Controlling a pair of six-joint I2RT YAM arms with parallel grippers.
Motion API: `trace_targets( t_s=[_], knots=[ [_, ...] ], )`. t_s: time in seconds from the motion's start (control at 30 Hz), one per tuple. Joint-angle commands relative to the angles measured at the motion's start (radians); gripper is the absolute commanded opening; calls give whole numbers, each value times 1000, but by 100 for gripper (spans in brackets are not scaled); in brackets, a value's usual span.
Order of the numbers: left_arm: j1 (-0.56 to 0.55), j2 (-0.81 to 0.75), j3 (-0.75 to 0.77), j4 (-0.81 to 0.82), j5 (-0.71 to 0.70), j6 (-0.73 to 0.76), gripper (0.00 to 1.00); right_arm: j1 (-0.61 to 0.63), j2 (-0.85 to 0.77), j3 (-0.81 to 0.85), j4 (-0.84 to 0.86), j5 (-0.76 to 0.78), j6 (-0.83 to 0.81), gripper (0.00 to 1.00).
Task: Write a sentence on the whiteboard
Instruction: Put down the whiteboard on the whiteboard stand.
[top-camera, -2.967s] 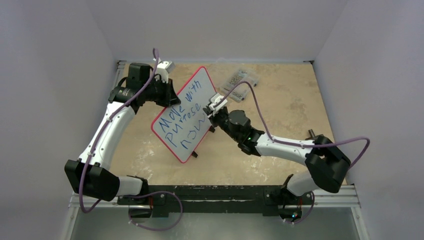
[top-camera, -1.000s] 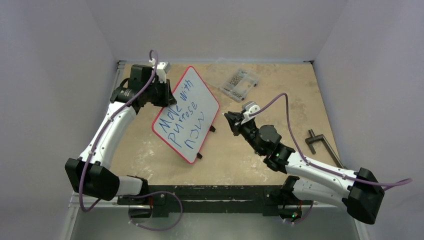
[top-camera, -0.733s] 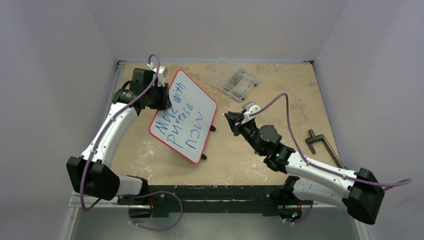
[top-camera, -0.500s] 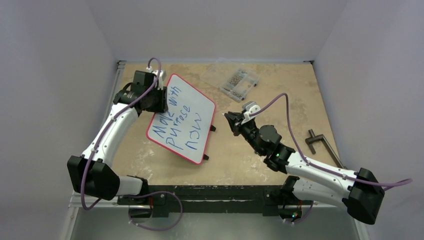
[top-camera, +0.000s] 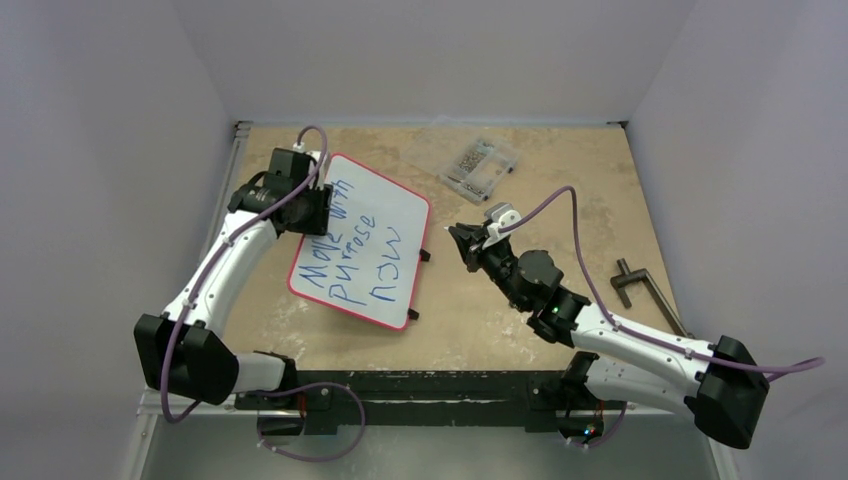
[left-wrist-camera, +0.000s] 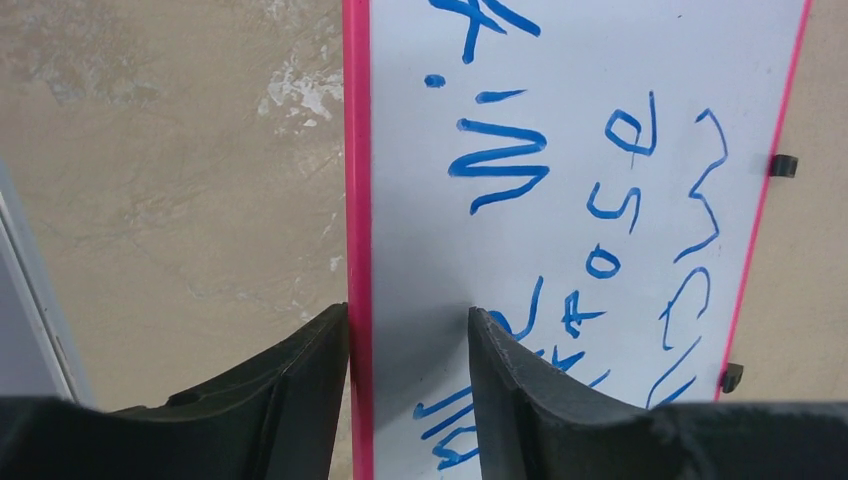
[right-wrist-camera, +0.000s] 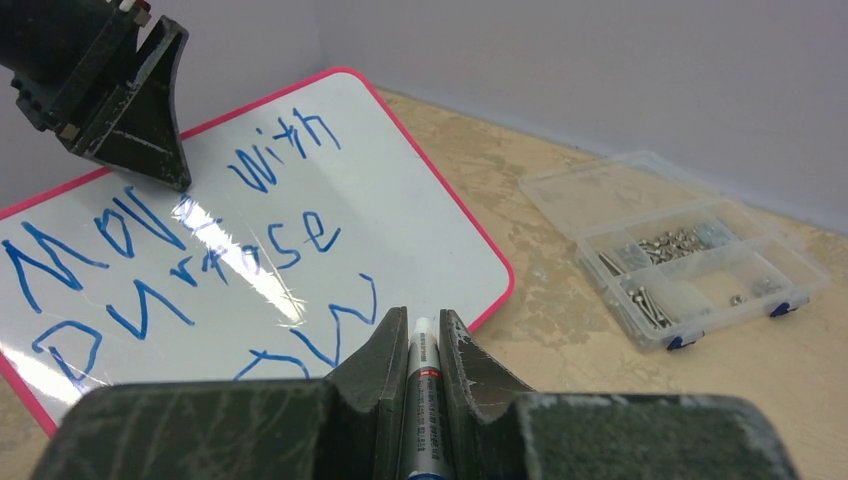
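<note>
The whiteboard (top-camera: 362, 205), red-rimmed, stands tilted on the table left of centre, with the blue sentence (top-camera: 352, 247) "Move with purpose now" on its face. My left gripper (top-camera: 316, 203) is at its far left rim and is open. In the left wrist view the left gripper (left-wrist-camera: 408, 322) straddles the rim of the whiteboard (left-wrist-camera: 610, 50): one finger is against the outer edge, the other stands off the face near the sentence (left-wrist-camera: 500, 165). My right gripper (top-camera: 458, 238) hovers right of the board, shut on a marker (right-wrist-camera: 422, 375), its tip toward the whiteboard (right-wrist-camera: 400, 205).
A clear plastic box of screws (top-camera: 482, 165) sits at the back, right of the board, and also shows as the box (right-wrist-camera: 690, 250) in the right wrist view. A black T-shaped tool (top-camera: 640, 287) lies near the table's right edge. Walls close three sides.
My left gripper has opened off the board's rim. The board has tipped down from steeply tilted to a gentler slant. The right arm pulled back from the board earlier and has since held still.
</note>
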Motion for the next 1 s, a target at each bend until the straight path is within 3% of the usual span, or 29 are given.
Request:
trace_targets(
  t_s=[0.0,0.13,0.67,0.77,0.97],
  knots=[
    [-3,-45,-19,-42,-58,41,48,5,-22,0,11,9,13,0],
    [-5,-58,-22,-39,-67,37,56,5,-18,6,10,9,10,0],
    [-7,-159,46,-55,-108,27,71,5,-32,29,-22,65,4,0],
    [-8,-197,64,-62,-94,27,93,5,-61,23,-14,155,-1,0],
    [-15,-275,93,-81,-13,35,99,5,-77,93,-98,236,34,0]
  ],
)
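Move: The whiteboard already lies tilted on its stand, its high left edge between the left fingers; its middle is about 10 cm to that hand's right, 2 cm back and 6 cm below. The stand's two black feet show past the board's right edge, both about 12 cm below the hand: one some 22 cm right and 3 cm back, the other 19 cm right and 16 cm back. From the right hand, the whiteboard's middle lies about 19 cm left, 3 cm ahead and 14 cm down. The left hand spreads its half-open fingers to fully open around the whiteboard's red edge, easing a little back and left, then climbs clear of the edge, faster and faster, about 6.5 cm up and 3 cm back in all, its fingertips tipping some 10 degrees upward. Near the end the right hand, still gripping the marker, starts away from the board to the right by about 3 cm, turning slightly clockwise. ##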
